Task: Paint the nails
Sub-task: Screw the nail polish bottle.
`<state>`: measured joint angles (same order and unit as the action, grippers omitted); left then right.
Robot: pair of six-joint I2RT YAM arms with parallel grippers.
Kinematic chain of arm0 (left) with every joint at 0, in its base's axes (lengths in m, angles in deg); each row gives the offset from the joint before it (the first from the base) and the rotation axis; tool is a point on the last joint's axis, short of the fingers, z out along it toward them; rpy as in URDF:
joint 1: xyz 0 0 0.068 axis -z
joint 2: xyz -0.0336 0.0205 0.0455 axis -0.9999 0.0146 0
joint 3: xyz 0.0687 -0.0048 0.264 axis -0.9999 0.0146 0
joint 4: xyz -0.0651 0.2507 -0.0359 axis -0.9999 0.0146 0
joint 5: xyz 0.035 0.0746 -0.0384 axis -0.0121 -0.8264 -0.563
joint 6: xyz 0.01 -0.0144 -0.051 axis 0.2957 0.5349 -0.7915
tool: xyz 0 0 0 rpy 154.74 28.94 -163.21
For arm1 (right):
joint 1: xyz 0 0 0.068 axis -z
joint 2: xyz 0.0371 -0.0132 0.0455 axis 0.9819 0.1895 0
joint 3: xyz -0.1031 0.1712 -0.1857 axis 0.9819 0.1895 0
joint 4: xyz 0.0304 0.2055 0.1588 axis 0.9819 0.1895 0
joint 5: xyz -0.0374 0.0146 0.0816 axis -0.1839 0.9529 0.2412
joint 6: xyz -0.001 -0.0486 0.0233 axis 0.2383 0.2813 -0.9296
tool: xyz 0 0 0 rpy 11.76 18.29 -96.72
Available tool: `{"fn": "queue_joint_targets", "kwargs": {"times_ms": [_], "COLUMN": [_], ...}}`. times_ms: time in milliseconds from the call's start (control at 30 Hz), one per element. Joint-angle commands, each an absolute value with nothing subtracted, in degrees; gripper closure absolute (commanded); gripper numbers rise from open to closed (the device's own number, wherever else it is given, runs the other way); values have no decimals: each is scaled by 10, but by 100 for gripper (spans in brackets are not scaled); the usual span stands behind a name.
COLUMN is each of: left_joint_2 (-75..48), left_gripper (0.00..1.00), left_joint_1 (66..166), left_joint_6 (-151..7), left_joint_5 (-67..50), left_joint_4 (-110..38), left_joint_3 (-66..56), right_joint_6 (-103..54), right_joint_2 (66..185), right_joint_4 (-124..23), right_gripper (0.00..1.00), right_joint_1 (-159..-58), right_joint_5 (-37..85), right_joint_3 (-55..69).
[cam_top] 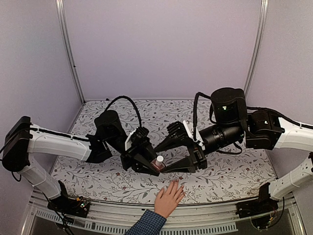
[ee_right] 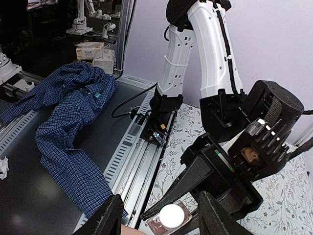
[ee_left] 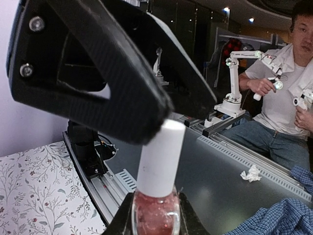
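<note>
A light-skinned hand point(cam_top: 167, 199) with a blue checked cuff point(cam_top: 146, 224) lies flat at the table's near edge, its fingers pointing away from the arm bases. The nails point(cam_top: 174, 185) at its fingertips are small but visible. Just beyond the fingertips my left gripper point(cam_top: 157, 166) point(ee_left: 155, 224) is shut on the glass body of a small pink bottle point(cam_top: 158, 163) point(ee_left: 155, 215). Its white cap point(ee_left: 160, 159) point(ee_right: 171, 216) is on. My right gripper point(cam_top: 160, 159) point(ee_right: 161, 219) stands open astride the cap, and its fingers point(ee_right: 105, 217) are clear of it on both sides.
The floral tablecloth point(cam_top: 220, 176) covers the table. A metal rail point(cam_top: 112, 211) runs along its near edge. Beyond the edge lie a blue checked shirt point(ee_right: 63, 122) and a crumpled tissue point(ee_left: 252, 173) on a dark surface, where a seated person point(ee_left: 286, 98) is.
</note>
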<state>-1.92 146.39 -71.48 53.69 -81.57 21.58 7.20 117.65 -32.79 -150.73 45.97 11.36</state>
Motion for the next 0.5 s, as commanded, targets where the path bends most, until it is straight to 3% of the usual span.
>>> {"fn": "queue_joint_targets", "kwargs": {"times_ms": [0,467], "left_joint_2": [-9,-3], "left_gripper": [100,100], "left_joint_1": [1471,1473], "left_joint_6": [-730,-732], "left_joint_5": [562,561], "left_joint_4": [-837,-845], "left_joint_3": [196,190], "right_joint_6": [92,93], "right_joint_2": [1188,1196], "right_joint_4": [-302,-300], "right_gripper": [47,84], "right_joint_1": [-1520,-1526], "right_joint_5": [455,447], "right_joint_3": [94,98]}}
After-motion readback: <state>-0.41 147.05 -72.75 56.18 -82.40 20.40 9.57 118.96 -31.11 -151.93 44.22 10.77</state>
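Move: Between the right hand's open fingers, the white cap of the nail polish bottle sits about 1 cm to the left of and 1 cm below the hand point, level with it fore and aft. The pink bottle, some 4 cm below that hand and 1 cm to its left, is held by the left fingers, with the cap about 3 cm straight above the left hand. From the right hand, the model hand lies roughly 30 cm below, 3 cm back and 4 cm to the right. Closing from a little over half open to nearly shut, the right hand's fingers come in around the white cap from either side, while that hand sinks about 1 cm, easing slightly left, to bring the cap between its tips. The left hand keeps its hold on the pink bottle and only drifts a little under 1 cm back. ##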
